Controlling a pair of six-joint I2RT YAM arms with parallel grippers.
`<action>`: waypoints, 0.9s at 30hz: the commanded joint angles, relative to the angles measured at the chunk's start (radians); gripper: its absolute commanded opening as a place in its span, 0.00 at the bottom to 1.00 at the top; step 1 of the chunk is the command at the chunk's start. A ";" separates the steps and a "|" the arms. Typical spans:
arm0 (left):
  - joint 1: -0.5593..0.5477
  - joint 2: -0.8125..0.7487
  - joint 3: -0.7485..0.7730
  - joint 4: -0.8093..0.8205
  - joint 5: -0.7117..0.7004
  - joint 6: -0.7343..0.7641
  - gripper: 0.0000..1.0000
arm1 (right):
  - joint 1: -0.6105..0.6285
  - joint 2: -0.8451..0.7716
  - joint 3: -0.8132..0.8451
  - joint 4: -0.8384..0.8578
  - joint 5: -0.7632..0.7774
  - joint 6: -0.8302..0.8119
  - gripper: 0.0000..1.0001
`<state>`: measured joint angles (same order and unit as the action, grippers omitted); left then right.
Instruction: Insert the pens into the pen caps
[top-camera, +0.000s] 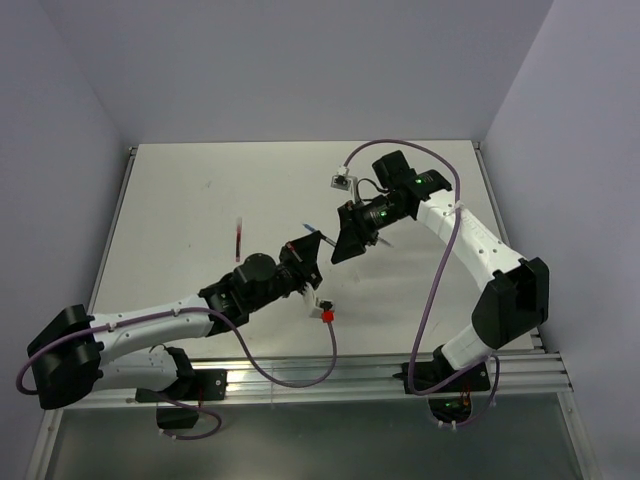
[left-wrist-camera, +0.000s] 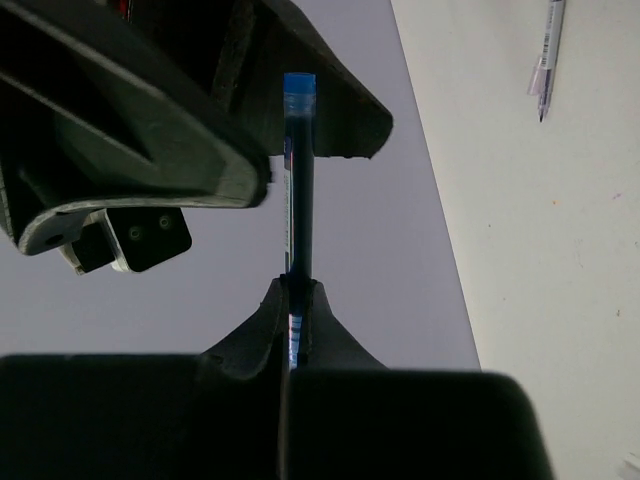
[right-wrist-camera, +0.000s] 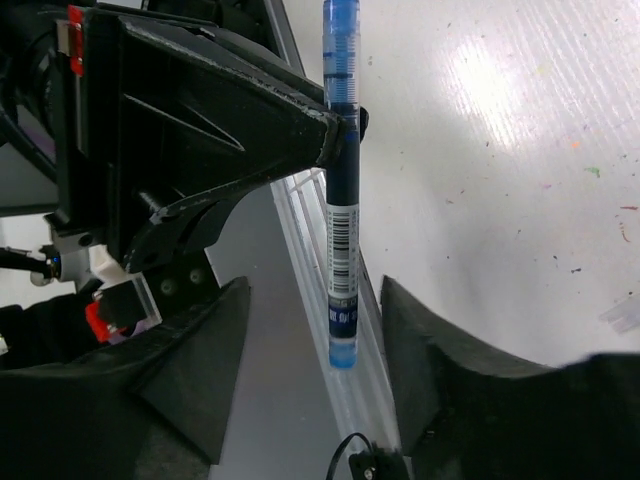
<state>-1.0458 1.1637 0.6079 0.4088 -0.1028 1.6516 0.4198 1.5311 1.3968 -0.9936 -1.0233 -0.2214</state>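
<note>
My left gripper (top-camera: 303, 252) (left-wrist-camera: 297, 285) is shut on the blue pen (top-camera: 311, 229) (left-wrist-camera: 300, 180) (right-wrist-camera: 342, 240) and holds it in the air above the white table. The pen's free end, with a barcode label and a blue end plug, reaches between the fingers of my right gripper (top-camera: 350, 238) (right-wrist-camera: 315, 295). That gripper stands open, with a gap on each side of the pen. A red pen (top-camera: 238, 236) lies on the table to the left. A pale clear pen (left-wrist-camera: 547, 55) lies to the right. A faint translucent piece (right-wrist-camera: 620, 318), perhaps a pen cap, lies on the table.
The two grippers face each other closely over the table's (top-camera: 200, 190) middle. An aluminium rail (top-camera: 400, 372) runs along the near edge. Purple cables (top-camera: 440, 270) hang from both arms. Lilac walls enclose the table on three sides.
</note>
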 joint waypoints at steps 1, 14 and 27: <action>-0.008 0.019 0.064 0.059 -0.035 -0.056 0.00 | 0.008 -0.002 0.008 0.021 -0.026 0.004 0.59; -0.008 0.011 0.026 0.070 0.023 0.000 0.00 | 0.008 -0.006 -0.022 0.018 0.006 -0.009 0.36; -0.007 -0.012 -0.016 0.056 0.043 0.047 0.00 | 0.008 -0.028 -0.039 0.019 0.026 -0.018 0.36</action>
<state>-1.0485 1.1778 0.6025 0.4374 -0.0841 1.6775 0.4229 1.5356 1.3647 -0.9882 -0.9951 -0.2256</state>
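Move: The blue pen sits in the left hand's closed fingers, its barcoded half sticking out to the right. Its middle lies about 4 cm left, 2 cm ahead and 2 cm below the open right hand. From that same right hand, the clear cap on the table is roughly 8 cm ahead and 6 cm right, the clear pen some 17 cm ahead and 11 cm right, both about 20 cm lower. Right hand sinks about 1.5 cm over the blue pen's free end, jaws half-closing around it; left keeps its hold. ##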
